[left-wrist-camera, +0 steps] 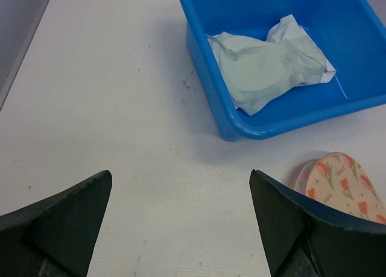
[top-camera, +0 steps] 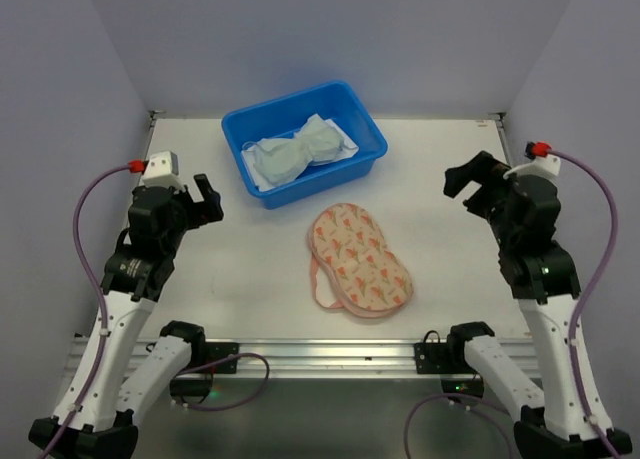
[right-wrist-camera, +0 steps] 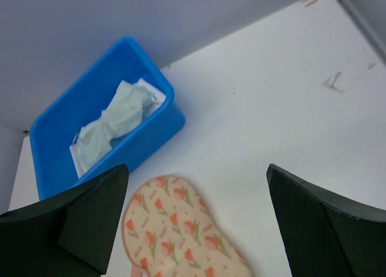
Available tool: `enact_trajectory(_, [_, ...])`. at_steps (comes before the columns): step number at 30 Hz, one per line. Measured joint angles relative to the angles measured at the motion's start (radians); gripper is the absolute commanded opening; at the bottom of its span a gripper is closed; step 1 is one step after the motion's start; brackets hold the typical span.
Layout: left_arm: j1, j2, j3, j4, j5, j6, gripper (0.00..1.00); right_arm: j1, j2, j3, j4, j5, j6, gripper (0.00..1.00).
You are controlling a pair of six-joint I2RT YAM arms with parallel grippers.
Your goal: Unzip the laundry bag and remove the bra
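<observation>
The floral cream laundry bag [top-camera: 360, 259] lies flat on the white table at the centre; its end shows in the left wrist view [left-wrist-camera: 344, 186] and in the right wrist view [right-wrist-camera: 181, 235]. The pale mint bra [top-camera: 300, 151] lies inside the blue bin [top-camera: 363, 104], also in the left wrist view [left-wrist-camera: 268, 63] and the right wrist view [right-wrist-camera: 111, 126]. My left gripper [top-camera: 208, 201] is open and empty, raised at the left. My right gripper [top-camera: 466, 181] is open and empty, raised at the right. Both are well apart from the bag.
The blue bin [left-wrist-camera: 271, 129] stands at the back centre of the table. The table's back edge meets the wall [top-camera: 300, 39]. A metal rail [top-camera: 320, 354] runs along the near edge by the arm bases.
</observation>
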Motion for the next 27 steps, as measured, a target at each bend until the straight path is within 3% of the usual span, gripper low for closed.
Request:
enact_trajectory(5, [0.0,-0.056,0.114,-0.093,-0.037,-0.006,1.0,-0.001,-0.224,0.01,-0.051,0.131,-0.062,0.99])
enact_trajectory(12, [0.0,-0.19,0.311,-0.14,-0.122,0.008,1.0,-0.001,-0.468,0.078,-0.053,0.161,-0.171,0.99])
enact_trajectory(27, [0.0,-0.317,0.388,-0.22,-0.237,0.035,1.0,0.018,-0.658,0.016,-0.041,0.087,-0.294,0.99])
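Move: The closed laundry bag lies about 7 cm back, 21 cm left and 27 cm below the right hand; from the left hand it is some 40 cm right, 5 cm back and 20 cm below. The bra already rests in the blue box, about 25 cm ahead, 38 cm left and 26 cm below the right hand, or 26 cm ahead, 23 cm right and 19 cm below the left. The laundry bag and the bra are left alone as both empty hands withdraw from them. The right pulls back nearly 20 cm, rising about 10 cm and edging right; the left climbs some 17 cm while backing off and drifting left. Both wrists tip their fingers upward, about 30 degrees, with the grippers staying wide open. ##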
